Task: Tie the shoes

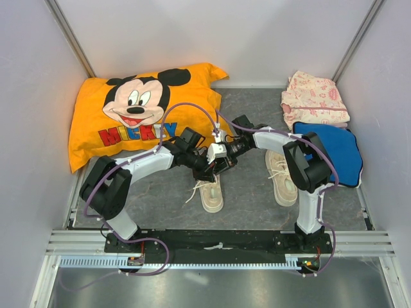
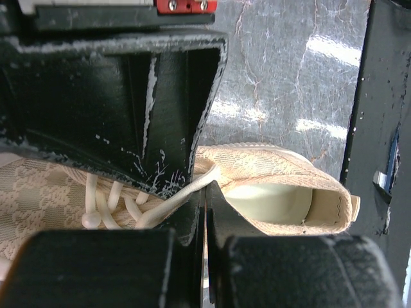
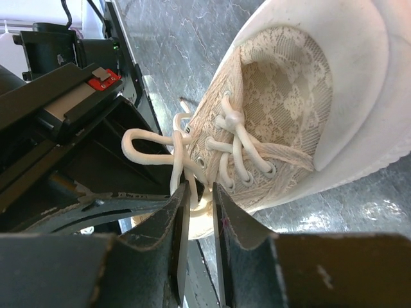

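Note:
Two cream shoes lie on the grey mat: one (image 1: 210,192) in the middle, the other (image 1: 281,176) to the right under the right arm. Both grippers meet over the middle shoe's tongue. My left gripper (image 1: 204,168) (image 2: 207,187) is shut, with a white lace (image 2: 173,199) running into its closed jaws above the shoe's opening (image 2: 276,199). My right gripper (image 1: 221,163) (image 3: 200,186) stands narrowly open beside the eyelets of the shoe (image 3: 289,96). A lace loop (image 3: 144,138) hangs at its left finger, one strand dropping into the gap, not pinched.
An orange Mickey pillow (image 1: 138,112) fills the back left. A folded pink cloth (image 1: 314,99) and a blue cloth (image 1: 337,151) lie at the back right. White walls close in on three sides. The right gripper's black body (image 2: 128,96) crowds the left wrist view.

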Controlling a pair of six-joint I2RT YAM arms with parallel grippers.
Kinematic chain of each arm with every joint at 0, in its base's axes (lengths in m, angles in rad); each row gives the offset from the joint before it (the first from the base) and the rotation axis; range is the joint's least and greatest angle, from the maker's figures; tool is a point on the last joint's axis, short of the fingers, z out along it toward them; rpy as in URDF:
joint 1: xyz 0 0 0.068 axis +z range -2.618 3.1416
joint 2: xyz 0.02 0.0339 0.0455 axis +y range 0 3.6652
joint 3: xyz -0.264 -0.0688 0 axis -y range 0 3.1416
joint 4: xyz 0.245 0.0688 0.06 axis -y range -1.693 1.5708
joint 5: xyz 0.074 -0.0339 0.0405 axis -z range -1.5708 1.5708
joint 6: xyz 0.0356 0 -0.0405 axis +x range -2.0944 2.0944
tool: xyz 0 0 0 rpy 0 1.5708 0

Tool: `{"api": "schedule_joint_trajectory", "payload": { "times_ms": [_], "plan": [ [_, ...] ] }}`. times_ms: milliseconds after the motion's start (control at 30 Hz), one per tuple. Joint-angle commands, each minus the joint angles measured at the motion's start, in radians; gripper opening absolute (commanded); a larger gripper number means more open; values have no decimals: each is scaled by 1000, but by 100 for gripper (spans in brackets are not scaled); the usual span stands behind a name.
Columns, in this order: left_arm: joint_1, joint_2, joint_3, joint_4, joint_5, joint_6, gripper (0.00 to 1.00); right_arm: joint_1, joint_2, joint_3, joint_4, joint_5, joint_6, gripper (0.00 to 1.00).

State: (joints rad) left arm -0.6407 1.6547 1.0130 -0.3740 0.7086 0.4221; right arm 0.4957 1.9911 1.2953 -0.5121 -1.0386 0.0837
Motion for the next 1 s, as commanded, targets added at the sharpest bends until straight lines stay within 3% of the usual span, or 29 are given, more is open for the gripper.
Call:
{"api": "schedule_joint_trajectory", "payload": {
  "times_ms": [0,100,267,367,567,967],
  "plan": [
    [7,16,44,21,-3,52,2,23,8,39,11,-66,2,27],
    [6,14,47,21,-6,55,2,21,5,44,9,-67,1,21],
    [6,4,39,23,-14,58,3,23,-11,45,-2,-61,-10,1],
    [7,-15,24,20,-17,60,4,18,-35,41,-8,-46,-24,0],
    [9,-70,-19,21,-29,58,21,7,-67,33,-6,-21,-33,0],
    [12,-130,-62,32,-50,44,36,-2,-92,24,-5,8,-45,0]
  ]
}}
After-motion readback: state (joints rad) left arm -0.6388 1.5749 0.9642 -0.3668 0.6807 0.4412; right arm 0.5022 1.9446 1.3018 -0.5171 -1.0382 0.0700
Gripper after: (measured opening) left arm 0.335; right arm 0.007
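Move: The lace crossing above the shoe's lacing lies between the right hand's half-open fingers, about 1 cm to its left and at its height; the left hand's shut fingers hold the same lace. From the left hand, the shoe's heel opening is roughly 5 cm back and 3 cm lower, and the loose lace end about 4 cm back, 6 cm left and 5 cm lower. The other shoe sits some 22 cm right of the right hand, 2 cm back, 4 cm down. The lace crossing is pinched by the right fingers, which close fully after the hand edges about half a centimetre to its left, then rise some 1.5 cm nearly straight up. Once they are shut, the left fingers open to about a third, letting go of the lace, while the left hand eases about 1 cm up and to its left. ##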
